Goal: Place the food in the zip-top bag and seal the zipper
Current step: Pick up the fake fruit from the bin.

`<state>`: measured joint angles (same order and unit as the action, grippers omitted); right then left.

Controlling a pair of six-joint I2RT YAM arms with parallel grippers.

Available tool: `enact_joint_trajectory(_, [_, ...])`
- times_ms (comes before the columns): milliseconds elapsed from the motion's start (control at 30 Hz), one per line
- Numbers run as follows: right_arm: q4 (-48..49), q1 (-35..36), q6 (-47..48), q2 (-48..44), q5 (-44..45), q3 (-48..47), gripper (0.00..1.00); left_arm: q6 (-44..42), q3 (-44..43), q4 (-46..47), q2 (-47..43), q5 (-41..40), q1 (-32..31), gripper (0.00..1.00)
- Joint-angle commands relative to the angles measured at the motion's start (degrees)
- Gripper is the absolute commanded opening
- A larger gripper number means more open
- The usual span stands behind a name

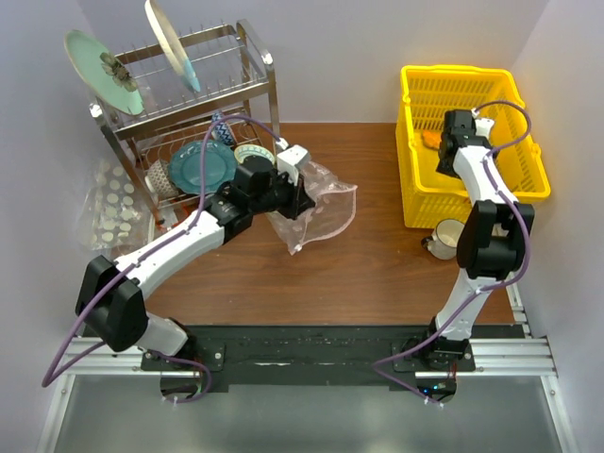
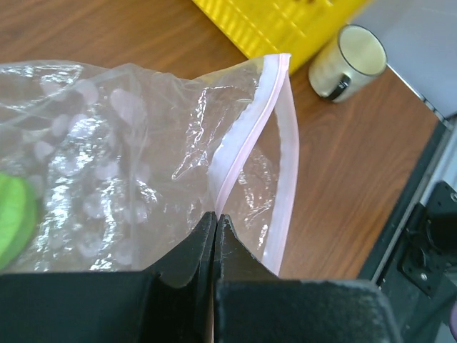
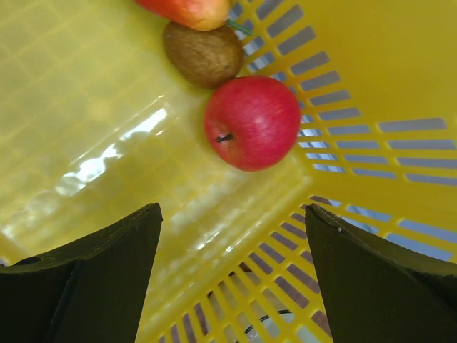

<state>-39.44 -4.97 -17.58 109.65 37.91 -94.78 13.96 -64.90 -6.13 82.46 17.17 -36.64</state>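
The zip-top bag (image 1: 326, 209) hangs crinkled above the brown table, its mouth held apart. My left gripper (image 1: 300, 195) is shut on the bag's mouth edge; in the left wrist view the fingertips (image 2: 215, 223) pinch the plastic by the pink zipper (image 2: 284, 157). Something green (image 2: 11, 218) shows through the bag (image 2: 128, 143) at the left. My right gripper (image 3: 232, 214) hangs open inside the yellow basket (image 1: 425, 90), holding nothing. Ahead of it lies food: a red apple (image 3: 251, 121), a brown kiwi (image 3: 203, 53) and a red-orange fruit (image 3: 189, 8) at the top edge.
A cream mug (image 1: 444, 238) stands just in front of the basket, also seen as the mug (image 2: 350, 61) from the left wrist. A metal dish rack (image 1: 189, 123) with plates fills the back left. A clear bag of white discs (image 1: 118, 203) lies beside it.
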Motion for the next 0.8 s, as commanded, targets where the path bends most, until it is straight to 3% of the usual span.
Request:
enact_joint_trajectory(0, [0.15, -2.67, 1.06, 1.88, 3.93, 0.82, 0.85, 0.11, 1.88, 8.59, -0.28, 6.21, -1.32, 0.0])
enact_joint_trajectory(633, [4.02, -8.65, -2.28, 16.13, -2.23, -5.94, 0.81, -2.62, 2.77, 9.47, 1.48, 4.37, -2.29, 0.0])
enact_joint_trajectory(767, [5.07, -8.65, -1.4, 14.81, -1.79, -6.2, 0.89, -2.79, 2.77, 9.38, 1.48, 4.19, -2.38, 0.0])
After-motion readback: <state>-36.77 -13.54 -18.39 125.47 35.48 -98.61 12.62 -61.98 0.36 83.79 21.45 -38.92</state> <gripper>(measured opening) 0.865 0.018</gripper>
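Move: The red apple in the yellow bin lies about 7 cm to the right of the right hand, roughly 1 cm ahead and some 11 cm below, close to the bin's near right corner. The brown fruit touches it, about 5 cm farther out and 2 cm left of it; the red-yellow fruit lies some 10 cm beyond the apple and 2 cm left of it. From the left hand the apple is roughly 55 cm to the right, 12 cm ahead and 18 cm lower. Down into the bin and to the right goes the right hand, sinking about 10 cm and shifting some 6 cm sideways, its fingers tipping roughly 10 degrees steeper, until the still wide-open fingers straddle the red apple; the descent stops there, with no squeeze begun. The left hand keeps its pinch on the bag near the zipper and eases about 3 cm right and slightly back, then holds. ##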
